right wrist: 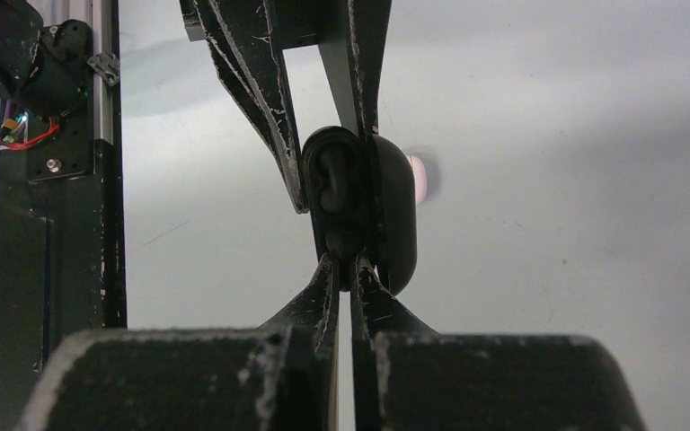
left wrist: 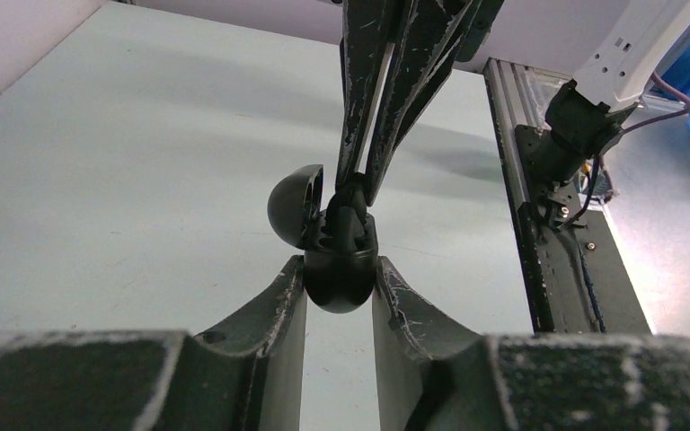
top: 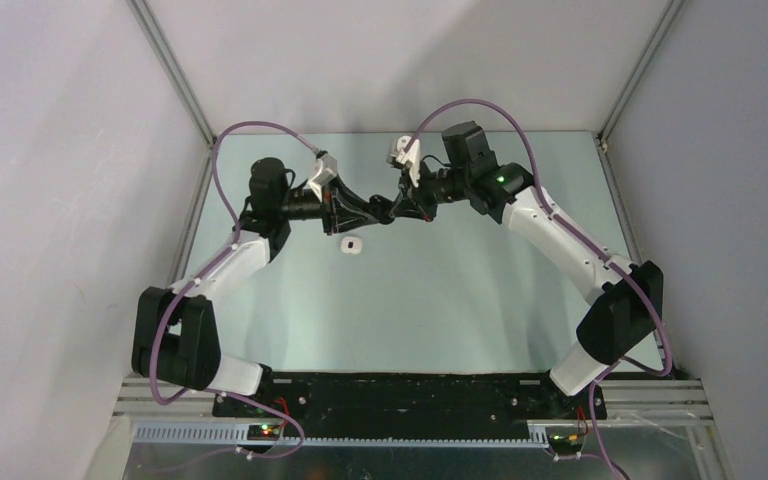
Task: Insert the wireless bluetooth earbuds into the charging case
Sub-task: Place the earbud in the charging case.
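The black charging case hangs above the table with my left gripper shut on its lower body. Its lid stands open to the left. My right gripper comes at it from the opposite side, shut on a black earbud whose tip sits in the case's open top. In the right wrist view the earbud is pinched at the fingertips, against the case. From above, both grippers meet at mid-table, far side. How deep the bud sits is hidden.
A small white pebble-like case lies on the pale green table just below the left gripper; it shows blurred behind the black case. Grey walls close in the table's sides and back. The black base rail runs along the near edge.
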`<state>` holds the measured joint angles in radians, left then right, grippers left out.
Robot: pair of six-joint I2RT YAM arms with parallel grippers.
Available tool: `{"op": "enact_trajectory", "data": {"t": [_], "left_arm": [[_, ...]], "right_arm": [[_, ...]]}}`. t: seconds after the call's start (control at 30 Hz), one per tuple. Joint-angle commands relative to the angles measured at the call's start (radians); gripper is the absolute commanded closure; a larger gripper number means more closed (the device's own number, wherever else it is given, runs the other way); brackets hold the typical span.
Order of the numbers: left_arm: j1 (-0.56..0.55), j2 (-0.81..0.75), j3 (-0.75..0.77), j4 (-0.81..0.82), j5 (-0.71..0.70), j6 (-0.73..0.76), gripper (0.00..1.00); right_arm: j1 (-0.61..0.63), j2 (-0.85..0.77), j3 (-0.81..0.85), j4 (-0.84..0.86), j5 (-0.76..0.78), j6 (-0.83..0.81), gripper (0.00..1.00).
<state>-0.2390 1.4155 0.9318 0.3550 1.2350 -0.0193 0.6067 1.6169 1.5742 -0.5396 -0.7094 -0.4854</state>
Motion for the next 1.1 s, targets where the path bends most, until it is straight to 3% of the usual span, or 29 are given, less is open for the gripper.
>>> {"op": "enact_trajectory", "data": {"t": [0.0,0.53,1.07], "left_arm": [[0.006,-0.034,0.031,0.046,0.002,-0.019,1.00],[0.029,-0.042,-0.002,0.188,-0.005,-0.170,1.00],[0.034,-0.033,-0.014,0.253,-0.007,-0.218,1.00]], "right_arm": [[0.005,-0.030,-0.001,0.046,-0.049,0.039,1.00],[-0.012,-0.037,-0.054,0.115,-0.045,0.133,0.99],[-0.023,-0.077,-0.044,0.159,-0.039,0.164,0.72]]}}
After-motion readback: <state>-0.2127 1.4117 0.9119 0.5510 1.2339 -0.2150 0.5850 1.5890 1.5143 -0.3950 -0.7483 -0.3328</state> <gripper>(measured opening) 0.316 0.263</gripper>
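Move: The left hand still holds the open black charging case, its middle about 2 cm to that hand's right and level. From the right hand, whose shut fingers hold the earbud at the near well, the case's middle is some 2 cm left and 1 cm below. The white case on the table lies about 10 cm left, 2 cm ahead and 26 cm below the right hand. The right hand opens roughly a quarter, releasing the earbud at the held case's well, while both hands rise 1–2 cm. ##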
